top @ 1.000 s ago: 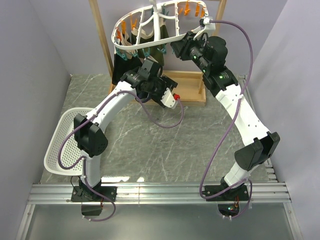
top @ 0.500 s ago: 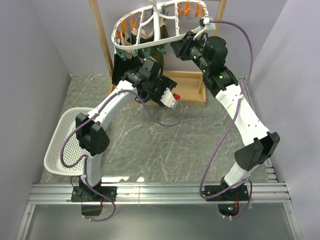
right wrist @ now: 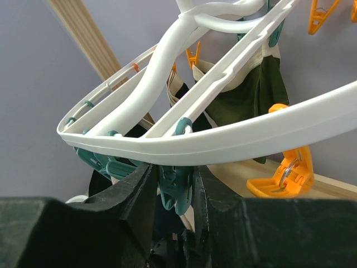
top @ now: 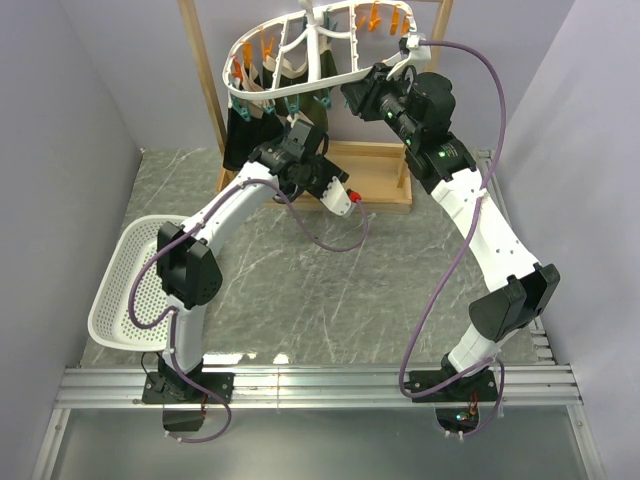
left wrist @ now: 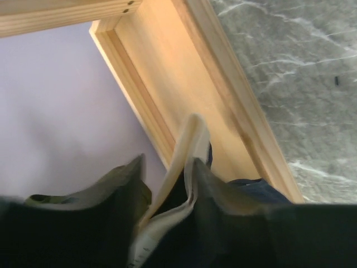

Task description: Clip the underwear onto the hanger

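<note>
The white hanger (top: 300, 50) hangs tilted from the wooden stand, and its rim (right wrist: 234, 137) crosses the right wrist view. The navy underwear (top: 243, 135) hangs below its left end. In the left wrist view the pale waistband (left wrist: 187, 162) rises between my left gripper's (left wrist: 166, 164) dark fingers. It rests against the right one, with a gap at the left fingertip. Navy cloth (left wrist: 251, 187) shows behind that right finger. My left gripper (top: 303, 128) points slantingly down under the hanger. My right gripper (top: 355, 95) is shut on a teal peg (right wrist: 181, 187) under the rim, with its fingers (right wrist: 136, 192) pressing both sides.
The wooden stand's post (top: 205, 90) and base (top: 375, 175) sit at the back, close behind both grippers. An olive-green garment (right wrist: 256, 95) is clipped inside the ring. An orange peg (right wrist: 284, 173) hangs to the right of the teal one. A white perforated basket (top: 130, 280) lies at the table's left.
My left arm has moved down and turned a little towards the hanger, and its jaws have narrowed around the waistband. The right arm and the hanger have stayed still.
</note>
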You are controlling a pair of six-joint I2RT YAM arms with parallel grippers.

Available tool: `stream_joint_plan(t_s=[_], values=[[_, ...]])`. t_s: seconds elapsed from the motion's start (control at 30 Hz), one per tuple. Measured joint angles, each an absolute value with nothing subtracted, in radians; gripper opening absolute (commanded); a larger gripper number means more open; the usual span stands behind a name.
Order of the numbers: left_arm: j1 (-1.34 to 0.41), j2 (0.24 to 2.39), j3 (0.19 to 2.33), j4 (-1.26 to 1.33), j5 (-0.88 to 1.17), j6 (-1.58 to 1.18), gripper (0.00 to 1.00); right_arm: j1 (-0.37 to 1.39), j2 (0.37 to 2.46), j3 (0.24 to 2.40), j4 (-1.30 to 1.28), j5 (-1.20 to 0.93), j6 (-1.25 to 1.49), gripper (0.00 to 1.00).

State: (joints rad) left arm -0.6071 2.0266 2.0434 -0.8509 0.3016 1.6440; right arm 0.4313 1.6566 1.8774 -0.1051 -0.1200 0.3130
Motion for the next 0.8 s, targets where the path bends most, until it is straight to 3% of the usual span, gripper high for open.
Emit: stream_joint_plan(t_s=[0.07, 0.1, 0.2, 0.8], values=[[-0.604, 2.027, 2.042, -0.837, 0.306, 1.641, 0.28, 0.431, 1.657, 1.877, -0.105, -0.12, 0.313, 0.0], [-0.603, 2.027, 2.043, -0.833, 0.311, 1.637, 0.15, 0.431, 1.657, 1.877, -0.105, -0.12, 0.313, 0.0], [-0.6, 2.027, 2.052, -0.835, 0.329, 1.621, 0.0, 0.431, 1.657, 1.877, -0.105, -0.12, 0.313, 0.0], [-0.579, 1.925, 2.08, -0.805, 0.592, 1.118, 0.0, 0.431, 1.657, 1.877, -0.104, -0.12, 0.313, 0.0]])
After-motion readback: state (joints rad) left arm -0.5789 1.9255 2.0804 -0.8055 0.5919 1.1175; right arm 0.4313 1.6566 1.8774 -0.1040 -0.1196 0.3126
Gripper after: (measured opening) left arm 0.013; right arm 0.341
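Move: The underwear's free waistband corner lies between the left gripper's open fingers, about 1 cm ahead, 1 cm to the right and 1 cm below. The teal clip is roughly 22 cm above that gripper, 4 cm to its right and 1 cm ahead; the wooden tray is some 6 cm ahead, 2 cm left and 21 cm below. The right gripper has the clip between its fingers, with the waistband corner about 24 cm below, 4 cm left and level fore and aft. Shut the left fingers fully on the free waistband corner almost in place, then lift it about 7 cm towards the teal clip while drawing some 5 cm back, speeding up at the end. Swing the wrist about 30 degrees so the fingers point more to the right and less down. Keep the right gripper still, squeezing the clip on the hanger rim. ##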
